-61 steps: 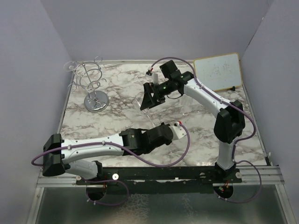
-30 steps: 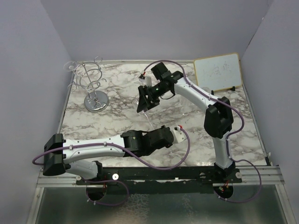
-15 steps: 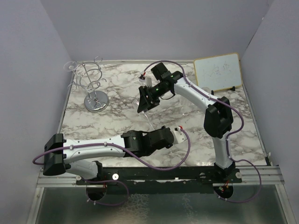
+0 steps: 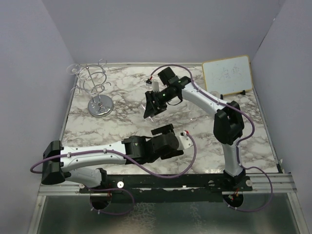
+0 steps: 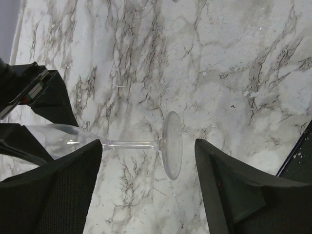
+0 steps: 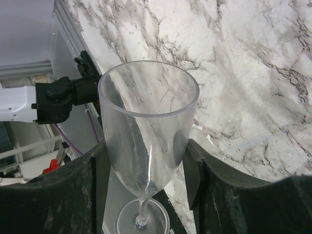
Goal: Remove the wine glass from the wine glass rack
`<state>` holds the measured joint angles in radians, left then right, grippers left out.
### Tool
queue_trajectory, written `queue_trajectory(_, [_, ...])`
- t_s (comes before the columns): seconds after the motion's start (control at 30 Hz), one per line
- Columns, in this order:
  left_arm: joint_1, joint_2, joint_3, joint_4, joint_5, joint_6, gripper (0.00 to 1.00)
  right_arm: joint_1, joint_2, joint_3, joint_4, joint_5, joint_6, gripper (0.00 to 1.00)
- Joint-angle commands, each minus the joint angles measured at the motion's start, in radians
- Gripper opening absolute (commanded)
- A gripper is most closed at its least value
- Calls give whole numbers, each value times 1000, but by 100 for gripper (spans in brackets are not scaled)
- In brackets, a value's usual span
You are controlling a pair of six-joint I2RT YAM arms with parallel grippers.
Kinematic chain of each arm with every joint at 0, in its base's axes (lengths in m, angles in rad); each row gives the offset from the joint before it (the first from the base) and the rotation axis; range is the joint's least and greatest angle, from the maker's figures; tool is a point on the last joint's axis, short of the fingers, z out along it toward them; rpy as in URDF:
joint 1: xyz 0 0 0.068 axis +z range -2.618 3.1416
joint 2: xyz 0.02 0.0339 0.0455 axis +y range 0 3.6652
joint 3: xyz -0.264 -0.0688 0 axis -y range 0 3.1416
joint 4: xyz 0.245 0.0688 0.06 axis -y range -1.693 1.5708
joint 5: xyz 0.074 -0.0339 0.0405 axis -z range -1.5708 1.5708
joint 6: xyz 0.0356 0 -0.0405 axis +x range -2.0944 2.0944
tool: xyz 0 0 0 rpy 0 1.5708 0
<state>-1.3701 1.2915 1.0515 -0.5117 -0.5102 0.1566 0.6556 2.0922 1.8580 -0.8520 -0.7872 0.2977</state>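
The clear wine glass (image 6: 146, 122) is off the rack and held in the air over the middle of the table. My right gripper (image 6: 146, 157) is shut on its bowl, one finger (image 6: 92, 185) on each side. In the left wrist view the wine glass (image 5: 171, 145) lies sideways, its stem and round foot in the gap of my left gripper (image 5: 148, 146), which is open and not touching it. From above, the right gripper (image 4: 151, 108) sits just beyond the left gripper (image 4: 163, 130). The chrome wine glass rack (image 4: 95, 87) stands at the far left with no glass on it.
A small whiteboard (image 4: 227, 74) leans at the far right corner. The rack's round base (image 4: 101, 108) rests on the marble table (image 4: 122, 122). Grey walls close in the left, back and right sides.
My left gripper has opened and let go of the glass's stem, staying nearly in place. The right gripper has closed on the bowl and now holds it.
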Motion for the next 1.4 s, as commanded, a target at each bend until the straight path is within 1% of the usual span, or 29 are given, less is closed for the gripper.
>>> queue_trajectory(0.0, [-5, -87, 47, -2, 3, 2, 81, 7, -83, -32, 100, 50, 30, 47])
queue_trajectory(0.1, [8, -152, 64, 9, 4, -11, 85, 5, -116, -80, 185, 72, 50, 46])
queue_trajectory(0.2, [54, -232, 77, 32, 22, -23, 87, 6, -159, -124, 270, 131, 53, 46])
queue_trajectory(0.3, [145, -325, 64, 94, 76, -37, 89, 4, -234, -206, 388, 252, 52, 46])
queue_trajectory(0.4, [255, -421, 23, 198, 109, -57, 91, 2, -318, -322, 536, 396, 38, 45])
queue_trajectory(0.5, [313, -492, -33, 321, 113, -63, 94, 3, -398, -452, 710, 491, 20, 45])
queue_trajectory(0.6, [319, -514, -78, 416, 29, -65, 94, 3, -470, -587, 907, 563, -35, 45])
queue_trajectory(0.73, [327, -557, -167, 546, -57, -32, 94, 4, -576, -798, 1216, 633, -116, 45])
queue_trajectory(0.77, [335, -570, -181, 558, -66, -29, 95, 4, -597, -864, 1292, 645, -134, 45])
queue_trajectory(0.93, [358, -642, -246, 597, -130, -6, 94, 8, -680, -1065, 1627, 718, -269, 45])
queue_trajectory(1.13, [361, -713, -312, 633, -206, 25, 94, 8, -694, -1190, 1864, 813, -394, 45])
queue_trajectory(1.27, [367, -717, -324, 636, -211, 19, 94, 9, -666, -1238, 1968, 869, -433, 45])
queue_trajectory(1.37, [373, -714, -330, 639, -204, 14, 94, 9, -650, -1263, 2029, 875, -437, 45])
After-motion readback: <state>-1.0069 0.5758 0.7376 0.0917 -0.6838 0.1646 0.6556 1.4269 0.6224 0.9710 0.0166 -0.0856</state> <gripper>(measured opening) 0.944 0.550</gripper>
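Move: The right hand already holds the wine glass by its bowl; the nearer standing glass, whose area it heads for, is about 17 cm to its right, 4 cm ahead and 8 cm below, a farther standing glass some 27 cm right and 8 cm ahead. The left hand's opened jaws are at the foot of the held glass, whose middle is roughly 8 cm ahead and 6 cm left; the rack stands some 16 cm ahead and 31 cm left. Right hand swings the held glass upright, about 12 cm rightward; left hand rises away leftward towards the rack. ##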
